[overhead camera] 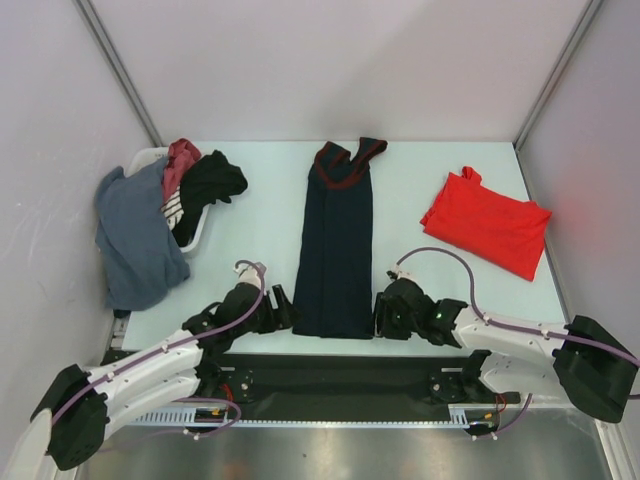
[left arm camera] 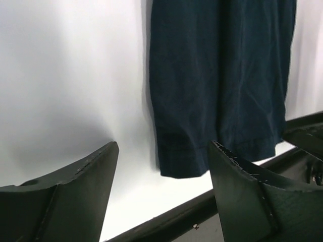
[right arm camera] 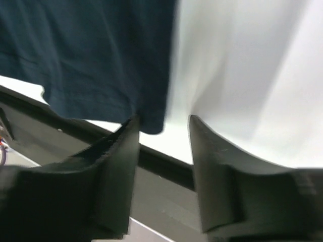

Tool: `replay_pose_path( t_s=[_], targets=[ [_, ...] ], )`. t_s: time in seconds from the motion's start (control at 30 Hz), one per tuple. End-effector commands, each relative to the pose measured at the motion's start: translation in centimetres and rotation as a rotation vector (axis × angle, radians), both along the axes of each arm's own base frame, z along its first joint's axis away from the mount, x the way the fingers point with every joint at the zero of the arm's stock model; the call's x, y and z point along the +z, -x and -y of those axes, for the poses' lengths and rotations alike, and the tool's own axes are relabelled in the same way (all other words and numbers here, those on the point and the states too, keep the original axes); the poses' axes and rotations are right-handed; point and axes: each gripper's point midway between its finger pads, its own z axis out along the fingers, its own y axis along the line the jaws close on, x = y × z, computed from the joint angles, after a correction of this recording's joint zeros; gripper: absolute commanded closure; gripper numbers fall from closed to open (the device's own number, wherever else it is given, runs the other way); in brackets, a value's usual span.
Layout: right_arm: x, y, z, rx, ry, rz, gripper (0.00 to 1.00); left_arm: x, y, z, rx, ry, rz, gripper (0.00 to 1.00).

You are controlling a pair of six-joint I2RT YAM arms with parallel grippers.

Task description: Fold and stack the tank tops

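Note:
The navy tank top (overhead camera: pixel 336 245) lies flat in a long narrow strip down the middle of the table, its maroon-trimmed neck at the far end. My left gripper (overhead camera: pixel 284 308) sits at the near left corner of its hem and my right gripper (overhead camera: pixel 381 316) at the near right corner. In the left wrist view the left gripper (left arm camera: pixel 164 144) stands open and the hem corner (left arm camera: pixel 184 156) lies ahead between its fingers. The right gripper (right arm camera: pixel 164 118) is narrower but open, with the hem corner (right arm camera: pixel 151 123) against its left fingertip. The red tank top (overhead camera: pixel 487 222) lies folded at the right.
A white basket (overhead camera: pixel 148 158) stands at the far left. A grey garment (overhead camera: pixel 135 235) drapes over its side, and black (overhead camera: pixel 210 180) and pinkish (overhead camera: pixel 181 157) clothes lie in it. The table's dark front rail (overhead camera: pixel 340 375) runs just on the near side of both grippers.

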Motion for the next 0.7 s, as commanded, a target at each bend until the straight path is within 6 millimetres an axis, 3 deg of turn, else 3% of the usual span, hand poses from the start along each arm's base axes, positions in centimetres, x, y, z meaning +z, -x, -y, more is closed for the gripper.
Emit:
replay_pose_path(
  t_s=[0.0, 0.07, 0.13, 0.17, 0.23, 0.3, 0.5, 0.6, 0.67],
  targets=[
    [-0.6, 0.5, -1.0, -0.018, -0.056, -0.033, 0.55, -2.0, 2.3, 0.0, -0.049, 0.005, -0.091, 0.23],
    [-1.3, 0.8, -1.0, -0.026, -0.065, -0.047, 0.61, -2.2, 2.7, 0.0, -0.065, 0.006, -0.103, 0.24],
    [-1.4, 0.8, -1.1, -0.035, -0.072, -0.049, 0.76, -2.2, 3.0, 0.2, -0.08, 0.012, -0.109, 0.28],
    [-1.4, 0.8, -1.0, -0.038, -0.073, -0.05, 0.89, -2.3, 3.2, 0.3, -0.089, 0.015, -0.116, 0.31],
    [-1.3, 1.0, -0.9, -0.035, -0.068, -0.054, 1.0, -2.2, 3.4, 0.6, -0.103, 0.021, -0.118, 0.41],
    [-0.9, 1.0, -0.9, -0.031, -0.073, -0.048, 1.0, -2.2, 3.9, 0.8, -0.127, 0.027, -0.134, 0.46],
    [-0.3, 1.2, -0.7, -0.024, -0.078, -0.039, 1.0, -2.5, 4.7, 0.2, -0.131, -0.012, -0.156, 0.46],
    [-0.5, 1.2, -0.6, -0.024, -0.075, -0.041, 1.0, -3.1, 4.7, 0.0, -0.128, -0.023, -0.162, 0.59],
    [-0.5, 1.2, -0.6, -0.024, -0.077, -0.04, 1.0, -3.3, 4.7, 0.0, -0.127, -0.028, -0.163, 0.75]
  ],
)
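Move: The navy tank top lies lengthwise between my hands. Its near left corner is about 3 cm back, 2 cm right and 2 cm below my left hand; its near right corner is about 1 cm back, 1 cm left and 1 cm below my right. From my left hand, the clothes bin is roughly 33 cm left and 26 cm ahead. The folded red tank top is about 28 cm right and 27 cm ahead of my right hand. My right hand eases about 1 cm left and slightly down onto the navy hem's right corner, then shuts its half-open fingers on it and holds. Meanwhile my left hand draws back some 3 cm, a little right and down, to the other corner, turning slightly clockwise and closing most of its wide gap around that corner without shutting fully. ##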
